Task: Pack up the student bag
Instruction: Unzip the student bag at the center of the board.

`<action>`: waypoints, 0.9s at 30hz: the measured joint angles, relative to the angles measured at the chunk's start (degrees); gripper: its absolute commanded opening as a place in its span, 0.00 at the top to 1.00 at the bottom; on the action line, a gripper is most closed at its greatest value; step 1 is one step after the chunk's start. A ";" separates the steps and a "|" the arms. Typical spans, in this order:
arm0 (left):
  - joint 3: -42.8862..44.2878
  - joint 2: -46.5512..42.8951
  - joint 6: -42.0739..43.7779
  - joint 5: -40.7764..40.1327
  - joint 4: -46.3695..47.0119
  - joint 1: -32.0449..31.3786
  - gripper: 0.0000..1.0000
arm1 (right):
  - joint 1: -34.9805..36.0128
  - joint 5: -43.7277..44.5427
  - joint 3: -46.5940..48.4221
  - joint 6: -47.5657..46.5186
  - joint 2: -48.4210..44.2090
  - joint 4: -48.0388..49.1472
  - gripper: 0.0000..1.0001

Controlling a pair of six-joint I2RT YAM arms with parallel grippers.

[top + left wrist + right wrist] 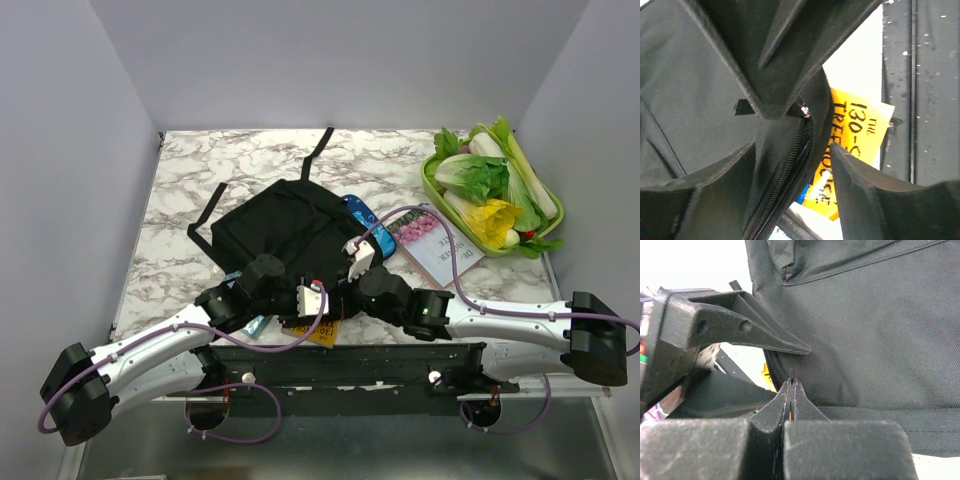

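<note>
The student bag (275,228), a black fabric backpack, lies in the middle of the marble table with its straps trailing toward the back. My left gripper (325,290) is at its near edge, open, and the bag's zipper seam (790,175) runs between the spread fingers (865,195). My right gripper (791,382) is shut at the same edge, pinching a thin zipper pull (802,108) at its tips. A yellow book (855,130) lies under the bag's near edge, partly covered.
A blue patterned pencil case (360,212) rests against the bag's right side. A flower-covered book (435,240) lies to the right. A green tray (436,192) of vegetables stands at the back right. The black arm rail (350,360) runs along the near edge.
</note>
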 measured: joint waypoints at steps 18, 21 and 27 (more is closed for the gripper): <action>3.15 0.42 -3.23 -2.08 1.07 -0.87 1.00 | -3.28 1.01 0.31 1.55 -0.37 -1.20 0.99; 4.13 -0.04 -3.43 -1.46 0.61 -0.87 1.00 | -5.88 0.96 0.33 1.86 -0.44 -2.64 0.99; 4.20 -1.55 -3.08 -1.27 -1.05 -0.87 1.00 | -9.29 0.66 1.03 1.25 -1.09 -6.93 0.99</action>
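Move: The left hand, open, straddles the student bag's zip edge, which lies about 1 cm ahead of and 1 cm below its finger point. The zip slider is some 4 cm to its right and 1 cm ahead; the bared end of the yellow book is roughly 4 cm back, 4 cm left and 7 cm below. The shut right hand is on the slider's pull; from it the bag's right side lies about 9 cm ahead, 8 cm right, 4 cm down, and the blue pencil case 16 cm ahead, 7 cm right, 7 cm down. Forward and slightly down by about 1 cm, the left hand shuts its fingers on the bag's zip edge behind the slider, then rises some 4 cm, keeping the pinch. The right hand first holds still, still gripping the pull, then draws it forward and right about 6 cm, away from the left fingers towards the bag's right side, turning some 10 degrees clockwise. ##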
